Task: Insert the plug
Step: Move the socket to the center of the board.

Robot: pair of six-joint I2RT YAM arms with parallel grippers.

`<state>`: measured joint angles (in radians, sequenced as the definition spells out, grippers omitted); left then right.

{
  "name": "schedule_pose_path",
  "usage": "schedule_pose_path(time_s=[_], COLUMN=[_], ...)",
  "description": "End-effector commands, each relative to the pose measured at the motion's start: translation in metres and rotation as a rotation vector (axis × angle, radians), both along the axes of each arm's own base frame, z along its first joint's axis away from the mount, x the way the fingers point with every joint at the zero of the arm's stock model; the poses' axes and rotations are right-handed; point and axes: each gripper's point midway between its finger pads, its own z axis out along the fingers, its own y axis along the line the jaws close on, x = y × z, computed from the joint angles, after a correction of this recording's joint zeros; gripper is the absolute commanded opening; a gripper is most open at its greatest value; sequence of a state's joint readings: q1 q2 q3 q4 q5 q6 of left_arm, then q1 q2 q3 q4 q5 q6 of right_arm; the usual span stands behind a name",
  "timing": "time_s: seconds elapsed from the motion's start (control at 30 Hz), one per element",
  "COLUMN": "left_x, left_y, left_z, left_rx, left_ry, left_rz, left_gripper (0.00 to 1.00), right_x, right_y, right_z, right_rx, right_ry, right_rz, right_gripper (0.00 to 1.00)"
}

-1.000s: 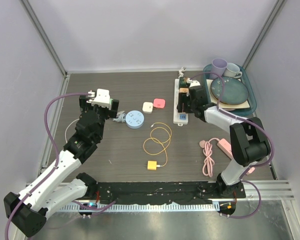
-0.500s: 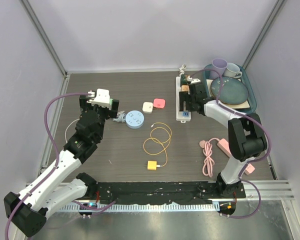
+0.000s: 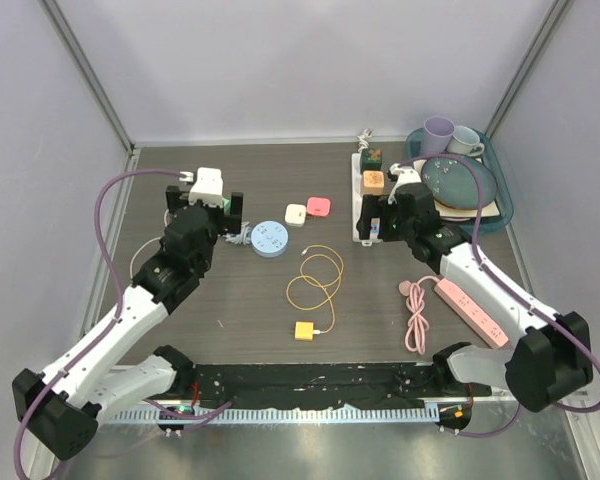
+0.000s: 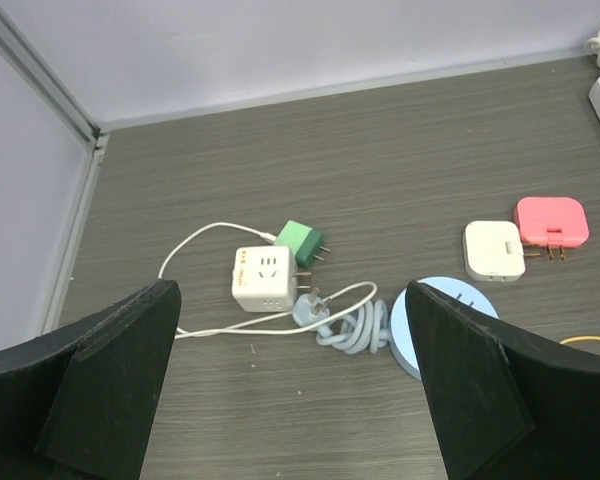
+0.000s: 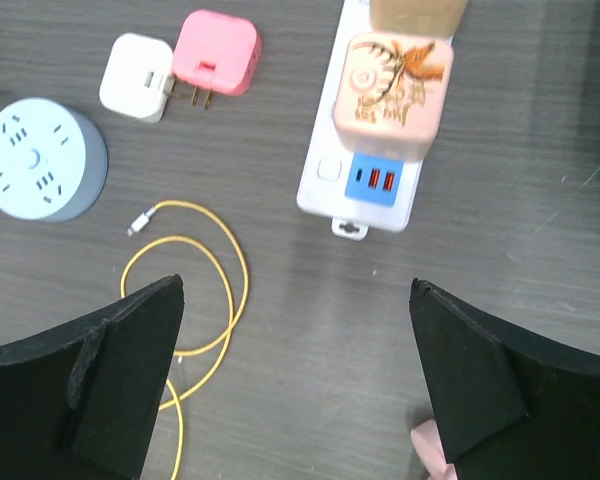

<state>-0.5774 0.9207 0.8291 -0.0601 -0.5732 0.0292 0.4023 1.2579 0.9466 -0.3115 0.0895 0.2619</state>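
A white power strip [image 3: 364,200] lies at the back right, with a dark green plug [image 3: 373,157] and a peach printed plug [image 3: 373,181] seated in it. In the right wrist view the peach plug [image 5: 392,95] sits on the strip [image 5: 328,170] just above its blue USB ports. My right gripper [image 3: 373,220] [image 5: 295,385] is open and empty, just near of the strip's end. My left gripper [image 3: 228,222] [image 4: 292,390] is open and empty above a white cube socket [image 4: 264,279], a green plug [image 4: 302,240] and a light blue plug [image 4: 310,308] with a coiled cable.
A round blue socket [image 3: 269,240], a white plug [image 3: 296,214] and a pink plug [image 3: 319,206] lie mid-table. A yellow cable [image 3: 318,278] runs to a yellow charger [image 3: 305,330]. A pink power strip [image 3: 470,305] lies front right. A tray of dishes [image 3: 505,205] stands back right.
My right gripper has drawn back off the white power strip toward the near side, uncovering the peach plug seated in it. My left gripper has shifted slightly right and farther.
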Motion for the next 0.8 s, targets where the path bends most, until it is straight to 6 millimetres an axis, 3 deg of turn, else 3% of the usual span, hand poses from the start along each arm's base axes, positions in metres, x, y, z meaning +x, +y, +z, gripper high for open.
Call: schedule_pose_path(time_s=[0.0, 0.03, 0.1, 0.13, 0.3, 0.47, 0.53, 0.57, 0.6, 0.67, 0.77], left_x=[0.003, 0.004, 0.003, 0.004, 0.015, 0.044, 0.056, 0.062, 0.07, 0.081, 0.097], left_y=[-0.014, -0.017, -0.022, -0.025, -0.039, -0.062, -0.073, -0.08, -0.086, -0.094, -0.105], left_z=[-0.019, -0.021, -0.049, -0.05, -0.088, -0.127, -0.128, -0.147, -0.145, -0.165, -0.173], left_rx=[-0.063, -0.07, -0.071, -0.084, -0.109, -0.092, -0.11, -0.092, -0.104, -0.085, -0.064], left_ry=[0.129, 0.152, 0.259, 0.277, 0.424, 0.545, 0.559, 0.603, 0.595, 0.626, 0.648], left_rz=[-0.012, -0.013, -0.004, -0.004, 0.046, 0.087, 0.089, 0.091, 0.086, 0.088, 0.075], left_gripper=[1.0, 1.0, 1.0, 1.0, 1.0, 1.0, 1.0, 1.0, 1.0, 1.0, 1.0], right_x=[-0.033, -0.038, -0.045, -0.051, -0.057, -0.058, -0.059, -0.059, -0.061, -0.061, -0.061], right_y=[0.007, 0.01, 0.019, 0.021, 0.04, 0.052, 0.056, 0.057, 0.058, 0.059, 0.058], right_z=[-0.021, -0.024, -0.028, -0.034, -0.045, -0.053, -0.057, -0.06, -0.064, -0.066, -0.071], right_rx=[0.05, 0.049, 0.069, 0.073, 0.096, 0.146, 0.166, 0.17, 0.176, 0.173, 0.144], right_ry=[0.083, 0.089, 0.094, 0.105, 0.087, 0.065, 0.055, 0.057, 0.064, 0.061, 0.062], right_rz=[0.047, 0.059, 0.092, 0.106, 0.158, 0.188, 0.202, 0.204, 0.213, 0.221, 0.239], right_gripper=[1.0, 1.0, 1.0, 1.0, 1.0, 1.0, 1.0, 1.0, 1.0, 1.0, 1.0])
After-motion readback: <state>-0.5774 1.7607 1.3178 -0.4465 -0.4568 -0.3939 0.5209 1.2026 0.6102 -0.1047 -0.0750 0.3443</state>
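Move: The round blue socket lies about 4 cm ahead of the left hand, 10 cm to its right and 25 cm below. Of the socket, the white adapter stands some 7 cm farther out and 6 cm right, the white cube 5 cm farther out and 14 cm left. From the right hand, the socket is about 2 cm ahead, 23 cm left and 14 cm lower; the yellow cable is 8 cm back and 12 cm left. Open left hand drops 17 cm, right and forward, towards the round socket, pitching down; right sinks back and left. ##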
